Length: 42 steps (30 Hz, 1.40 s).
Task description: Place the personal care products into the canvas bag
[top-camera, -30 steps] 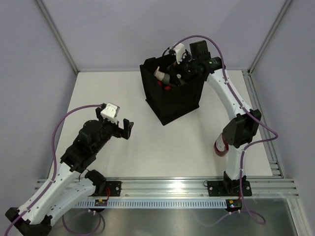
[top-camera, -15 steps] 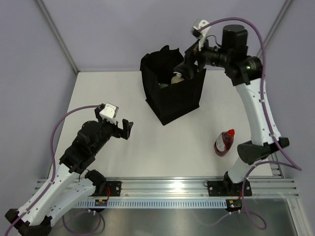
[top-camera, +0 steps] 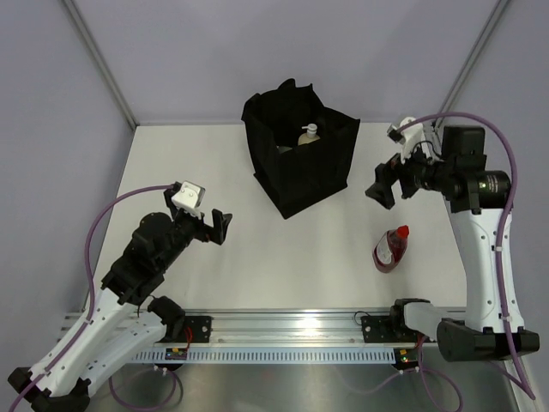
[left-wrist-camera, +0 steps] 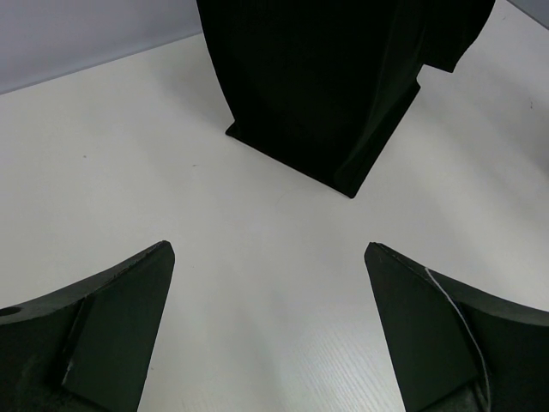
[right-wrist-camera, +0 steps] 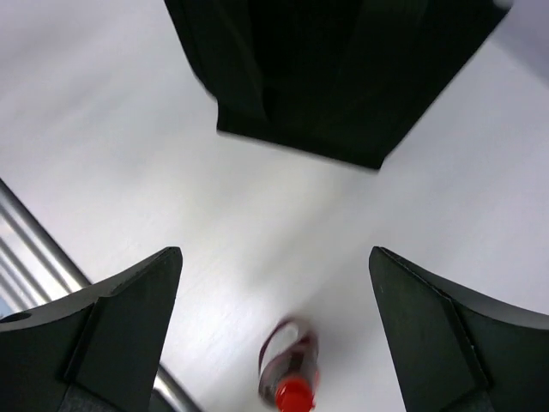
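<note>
The black canvas bag stands at the back middle of the table, with a cream pump bottle showing inside its mouth. It also fills the top of the left wrist view as the bag and of the right wrist view as the bag. One dark red bottle with a red cap stands on the table at the right, seen blurred below my right gripper as the bottle. My right gripper hangs open and empty between bag and bottle. My left gripper rests open and empty at the left.
A metal rail runs along the table's near edge under both arm bases, and shows at the lower left of the right wrist view as the rail. Grey walls close in the back and sides.
My right arm has risen out of the bag and swung right and toward the front, open, leaving bottles inside. The left arm has not moved.
</note>
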{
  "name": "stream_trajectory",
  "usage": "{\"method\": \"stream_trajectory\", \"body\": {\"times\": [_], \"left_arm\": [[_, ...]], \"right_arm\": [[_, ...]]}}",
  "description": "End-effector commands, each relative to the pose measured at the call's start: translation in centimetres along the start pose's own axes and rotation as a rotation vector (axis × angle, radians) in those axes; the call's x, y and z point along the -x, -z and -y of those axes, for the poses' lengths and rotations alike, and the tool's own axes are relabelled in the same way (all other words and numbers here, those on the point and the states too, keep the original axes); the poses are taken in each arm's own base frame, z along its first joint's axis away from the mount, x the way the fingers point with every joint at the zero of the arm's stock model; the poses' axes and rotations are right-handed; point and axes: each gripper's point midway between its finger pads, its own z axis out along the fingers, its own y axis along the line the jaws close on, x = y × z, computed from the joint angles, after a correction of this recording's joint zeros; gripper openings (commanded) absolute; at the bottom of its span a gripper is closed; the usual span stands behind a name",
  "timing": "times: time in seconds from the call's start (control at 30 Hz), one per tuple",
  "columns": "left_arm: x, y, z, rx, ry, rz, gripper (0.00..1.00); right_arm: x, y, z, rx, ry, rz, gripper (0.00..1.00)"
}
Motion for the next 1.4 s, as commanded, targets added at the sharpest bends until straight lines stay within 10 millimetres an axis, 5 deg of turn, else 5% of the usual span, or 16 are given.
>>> {"method": "stream_trajectory", "body": {"times": [0.0, 0.2, 0.4, 0.9, 1.1, 1.33, 1.37], "left_arm": [[1.8, 0.3, 0.6, -0.036, 0.012, 0.059, 0.99], [1.8, 0.3, 0.9, -0.053, 0.011, 0.058, 0.99], [1.7, 0.2, 1.1, -0.063, 0.015, 0.047, 0.99], [1.7, 0.2, 1.1, -0.063, 0.013, 0.047, 0.99], [1.6, 0.2, 1.1, -0.063, 0.015, 0.047, 0.99], [1.7, 0.3, 1.1, -0.063, 0.013, 0.050, 0.99], [1.7, 0.3, 1.1, -0.063, 0.014, 0.051, 0.99]], "right_arm": [[-6.6, 1.5, -0.4, -0.092, -0.048, -0.212, 1.00], [-14.8, 2.1, 1.0, -0.249, -0.182, -0.496, 1.00], [-19.5, 1.8, 1.6, -0.323, -0.252, -0.664, 0.99], [-23.2, -1.1, 0.3, -0.289, -0.319, -0.775, 0.97], [-24.0, -1.3, 0.7, -0.320, -0.325, -0.784, 0.82], [-23.8, -0.9, 1.6, -0.382, -0.300, -0.774, 0.55], [-23.7, -0.9, 1.7, -0.383, -0.296, -0.769, 0.46]]}}
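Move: The last red bottle on the table stands about 6 cm back from the right hand, 9 cm to its right and some 26 cm below. The open bag is about 17 cm ahead of this hand, 18 cm to its left and 20 cm below; the metal front rail runs 17 cm behind the bottle, straight back of it. From the idle left hand the bottle lies around 50 cm right, 2 cm back and 17 cm below. The open right hand swoops down some 21 cm onto the red bottle while going about 9 cm right and 6 cm back, away from the bag, its wrist tipping over by roughly 50 degrees until the fingers point almost straight down. The fast drop slows about halfway through the move, and once level with the upper part of the bottle the fingers close by about a third and pinch it from both sides below the red cap, with only a slight shift sideways as they shut. ##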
